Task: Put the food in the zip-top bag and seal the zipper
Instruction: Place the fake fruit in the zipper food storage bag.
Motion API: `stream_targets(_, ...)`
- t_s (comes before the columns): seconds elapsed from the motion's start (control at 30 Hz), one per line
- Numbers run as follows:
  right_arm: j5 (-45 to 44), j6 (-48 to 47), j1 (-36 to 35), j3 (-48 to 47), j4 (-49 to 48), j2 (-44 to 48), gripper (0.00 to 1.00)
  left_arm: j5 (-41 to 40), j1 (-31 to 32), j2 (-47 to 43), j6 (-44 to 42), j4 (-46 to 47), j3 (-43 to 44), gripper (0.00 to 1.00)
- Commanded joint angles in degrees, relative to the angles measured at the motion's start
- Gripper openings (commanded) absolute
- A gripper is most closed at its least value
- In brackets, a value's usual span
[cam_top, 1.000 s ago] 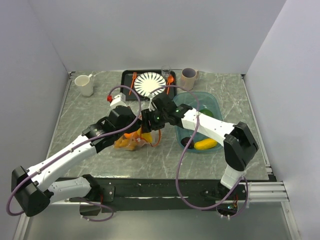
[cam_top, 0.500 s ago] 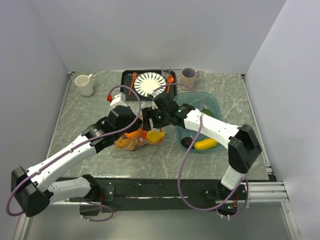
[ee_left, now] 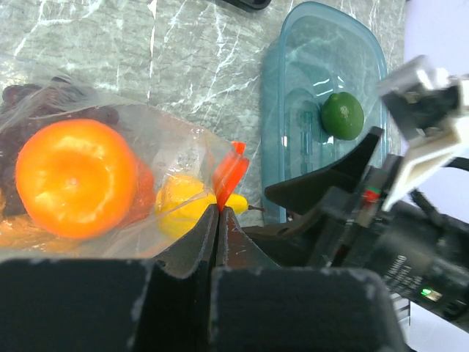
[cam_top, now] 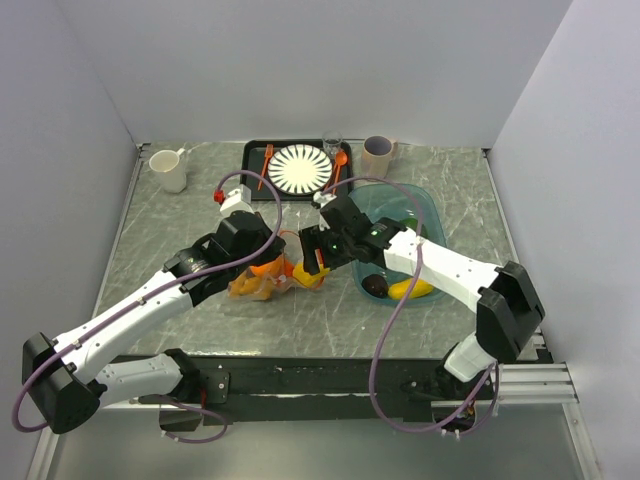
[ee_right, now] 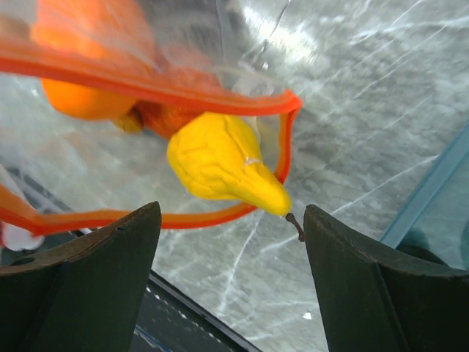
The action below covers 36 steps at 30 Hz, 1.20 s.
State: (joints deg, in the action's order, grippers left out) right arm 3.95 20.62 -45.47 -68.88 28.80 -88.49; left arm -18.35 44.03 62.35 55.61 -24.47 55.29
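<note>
The zip-top bag (cam_top: pixel 258 284) lies at mid-table with a round orange (ee_left: pixel 73 176) and dark purple pieces (ee_left: pixel 22 95) inside. My left gripper (ee_left: pixel 220 209) is shut on its orange-red zipper (ee_left: pixel 231 172), holding the mouth up. A yellow pear (ee_right: pixel 220 165) rests in the open mouth with its stem poking out over the zipper (ee_right: pixel 183 95). My right gripper (ee_right: pixel 232 213) stands open just outside the mouth, with nothing between its fingers. In the top view it (cam_top: pixel 322 255) sits right of the bag, beside the pear (cam_top: pixel 308 272).
A teal tub (cam_top: pixel 432 212) to the right holds a green lime (ee_left: pixel 342 116), a yellow piece (cam_top: pixel 410 289) and a dark purple piece (cam_top: pixel 375 286). At the back are a black tray (cam_top: pixel 254 150) with a plate and orange cutlery, a white mug (cam_top: pixel 170 170) and a beige cup (cam_top: pixel 378 156).
My right gripper has opened, let go of the yellow pear at the bag's mouth and drawn back to the right. The left gripper still holds the zipper.
</note>
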Motion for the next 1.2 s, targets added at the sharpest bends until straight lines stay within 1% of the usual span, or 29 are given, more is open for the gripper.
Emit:
stream_targets(0.0,2.9,-3.5,0.6,-0.6,-0.4,-2.6,0.85,-0.4,0.0,-1.5,-0.2,2.7,1.1,0.01)
stream_targets(0.17,4.7,-4.1,0.7,-1.7,-0.3,-5.3,0.84,-0.5,0.1,-1.5,-0.1,2.3,1.2,0.01)
stream_targets(0.27,6.0,-4.5,0.9,-2.5,0.3,-6.6,0.79,-0.3,0.1,-1.4,-0.1,2.5,1.1,0.01)
stream_targets(0.3,6.1,-4.3,0.9,-2.7,0.6,-6.8,0.76,-0.2,0.1,-1.4,0.0,2.6,1.1,0.01)
stream_targets(0.33,6.3,-4.4,0.9,-2.4,0.6,-6.5,0.68,-0.2,0.1,-1.4,-0.1,2.5,1.1,0.01)
stream_targets(0.4,6.7,-4.2,0.8,-1.7,-0.1,-5.6,0.59,-0.5,0.1,-1.3,0.0,2.3,1.2,0.01)
stream_targets(0.43,6.8,-3.9,0.9,-1.0,-0.5,-4.5,0.51,-0.5,0.1,-1.3,0.0,2.3,1.2,0.01)
stream_targets(0.47,6.5,-3.7,0.9,-0.6,-0.6,-3.9,0.47,-0.6,0.0,-1.3,0.0,2.3,1.1,0.01)
stream_targets(0.63,3.9,-2.5,0.8,-0.1,2.0,-0.3,0.35,-0.5,0.1,-1.2,0.1,2.4,1.1,0.01)
stream_targets(0.67,4.1,-2.5,0.8,0.0,2.0,0.2,0.28,-0.5,0.1,-1.2,0.2,2.6,1.0,0.01)
stream_targets(0.73,4.9,-2.0,0.7,0.6,1.1,2.3,0.21,-0.1,0.1,-1.0,0.2,2.9,0.9,0.01)
stream_targets(0.83,6.1,-0.9,0.8,0.9,-1.2,4.5,0.17,0.2,0.1,-0.6,0.2,3.2,1.0,0.01)
stream_targets(0.87,6.6,-0.6,0.8,0.8,-1.7,4.6,0.14,0.2,0.1,-0.5,0.2,3.2,1.0,0.01)
stream_targets(0.9,6.6,0.1,0.8,0.5,-2.2,4.8,0.14,0.3,0.1,-0.3,0.2,3.2,1.1,0.01)
stream_targets(1.03,7.7,2.0,0.8,-1.1,-5.5,2.3,0.11,0.2,0.1,-0.6,0.3,3.2,1.1,0.01)
stream_targets(1.1,9.8,3.9,0.7,-0.6,-8.2,0.4,0.1,0.2,0.1,-1.0,0.5,3.4,0.9,0.01)
stream_targets(1.17,11.2,5.8,0.8,0.7,-14.5,-0.5,0.1,0.5,0.1,-1.1,0.3,3.6,0.7,0.01)
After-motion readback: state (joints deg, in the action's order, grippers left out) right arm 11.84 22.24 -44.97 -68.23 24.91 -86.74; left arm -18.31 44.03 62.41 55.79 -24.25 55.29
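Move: The yellow gourd lies in the mouth of the bag, its neck poking out under my open right hand; its middle is some 4 cm left, 1 cm back and 5 cm below. The bagged orange is about 12 cm left and 1 cm back, the dark avocado in the tub roughly 16 cm right and 4 cm back. From my left hand, clamped on the bag's rim, the gourd is about 6 cm right, 3 cm back and 12 cm down. I drop my right hand about 4.5 cm, drawing back slightly, and shut its fingers on the stem end of the gourd's neck. Keeping that pinch I lift some 6.5 cm, then ease roughly 2 cm left towards the bag at the top. My left hand stays put, still holding the rim so that the mouth stays open. ##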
